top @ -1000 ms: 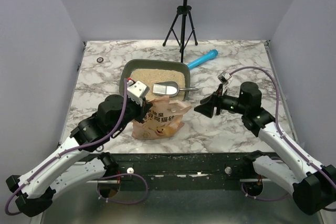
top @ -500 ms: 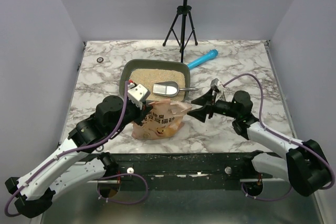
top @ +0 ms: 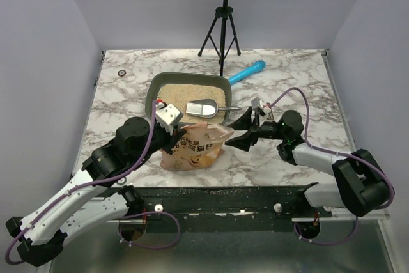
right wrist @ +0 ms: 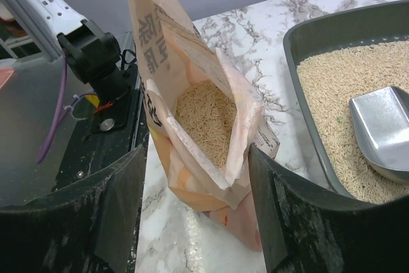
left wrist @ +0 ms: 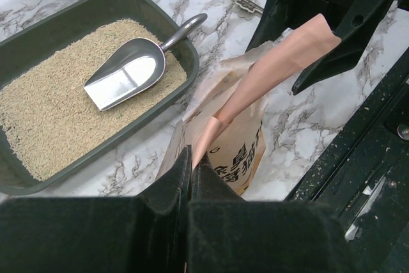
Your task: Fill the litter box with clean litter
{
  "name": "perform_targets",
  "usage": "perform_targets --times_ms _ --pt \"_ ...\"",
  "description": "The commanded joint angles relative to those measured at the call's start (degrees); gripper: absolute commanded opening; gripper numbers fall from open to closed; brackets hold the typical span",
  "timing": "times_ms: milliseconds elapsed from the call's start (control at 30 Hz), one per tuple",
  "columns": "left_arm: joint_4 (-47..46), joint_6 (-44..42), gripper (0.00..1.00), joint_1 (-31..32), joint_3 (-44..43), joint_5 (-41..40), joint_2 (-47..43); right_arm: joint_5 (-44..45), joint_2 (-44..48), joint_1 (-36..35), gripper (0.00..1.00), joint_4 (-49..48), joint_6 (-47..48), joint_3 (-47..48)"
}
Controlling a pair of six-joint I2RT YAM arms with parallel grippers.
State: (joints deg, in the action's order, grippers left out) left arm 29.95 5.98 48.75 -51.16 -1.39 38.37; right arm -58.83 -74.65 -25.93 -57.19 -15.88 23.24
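The dark grey-green litter box (top: 153, 92) sits mid-table, holding pale beige clean litter (top: 172, 94) and a silver scoop (top: 203, 107). In front of it stands an orange-pink printed bag (top: 195, 148), mouth open, with more litter (right wrist: 203, 123) inside. My left gripper (top: 181, 133) is shut on the bag's top edge (left wrist: 214, 123), holding it up. My right gripper (top: 241, 130) is open at the bag's right side; in its wrist view the bag's near corner (right wrist: 211, 183) lies between the spread fingers (right wrist: 121, 209), not pinched.
A blue tube-shaped handle (top: 246, 72) lies behind the box on the right. A black tripod (top: 220, 27) stands at the back under a music stand. A small dark ring (top: 121, 72) lies back left. The black base rail (top: 223, 196) runs along the near edge.
My right gripper has moved left and turned, from clear of the bag to straddling its right corner. The left gripper still holds the bag's edge and has hardly moved.
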Motion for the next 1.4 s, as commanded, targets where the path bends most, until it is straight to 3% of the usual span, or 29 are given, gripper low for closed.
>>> perform_targets --times_ms 0,267,600,733,833,933,967,1033,1200,1367 --pt "-6.49 -0.18 0.0 -0.06 -1.49 1.3 -0.75 -3.48 -2.25 -0.52 0.72 -7.23 -1.96 1.98" --pt "-6.4 0.0 0.0 -0.06 -1.84 1.3 -0.67 -5.51 -7.08 -0.61 0.57 -16.1 -8.55 2.68" --pt "-6.05 0.09 0.0 0.03 -1.93 1.3 -0.93 -6.39 -12.27 -0.7 0.57 -23.49 -13.3 3.03" --pt "-6.23 0.17 0.0 -0.06 -2.02 1.3 -0.67 -6.56 -13.58 -0.7 0.5 -25.77 -14.61 3.39" --pt "-6.31 0.44 0.0 -0.06 -2.37 1.3 -0.23 -6.65 -14.55 -0.7 0.39 -27.88 -16.2 3.91" --pt "-6.49 0.53 0.0 -0.06 -2.46 1.3 0.04 -6.91 -15.61 -0.79 0.16 -30.25 -18.13 4.44" --pt "-6.58 0.61 0.01 -0.06 -2.46 1.39 0.04 -6.91 -15.79 -0.79 0.03 -31.05 -18.66 4.53" --pt "-6.58 0.7 0.11 -0.06 -2.37 1.3 0.04 -6.48 -16.23 -0.79 0.01 -32.8 -20.06 4.53" --pt "-6.58 0.79 0.51 -0.06 -1.93 0.78 -1.01 -3.85 -14.83 0.27 0.01 -37.91 -24.63 2.69" --pt "-4.47 -0.97 0.7 -0.06 -1.93 -4.49 -4.26 -2.43 -8.07 2.99 0.01 -35.64 -25.78 -1.09"
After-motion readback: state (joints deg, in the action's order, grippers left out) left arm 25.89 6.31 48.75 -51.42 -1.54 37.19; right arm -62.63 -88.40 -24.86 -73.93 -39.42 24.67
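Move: Right between and just beyond the right hand's open fingers is the bag's right rim, some 2 cm to the left and 1 cm lower. The bag body sits about 14 cm left, level fore and aft, and 10 cm lower; the scoop in the litter box is roughly 18 cm ahead, 6 cm left and 15 cm below. The left hand still holds the bag's left rim at its fingertips, with the right rim about 16 cm to its right, 2 cm ahead and 8 cm lower. Easing about 1.5 cm left and as much down over the bag's right rim, the right hand rolls some 20 degrees about its fingers, forward side dipping, and closes fully to pinch the rim. Once that grip is shut, the left hand, still until then, opens wide, letting go of the left rim, and starts up about 2.5 cm. ##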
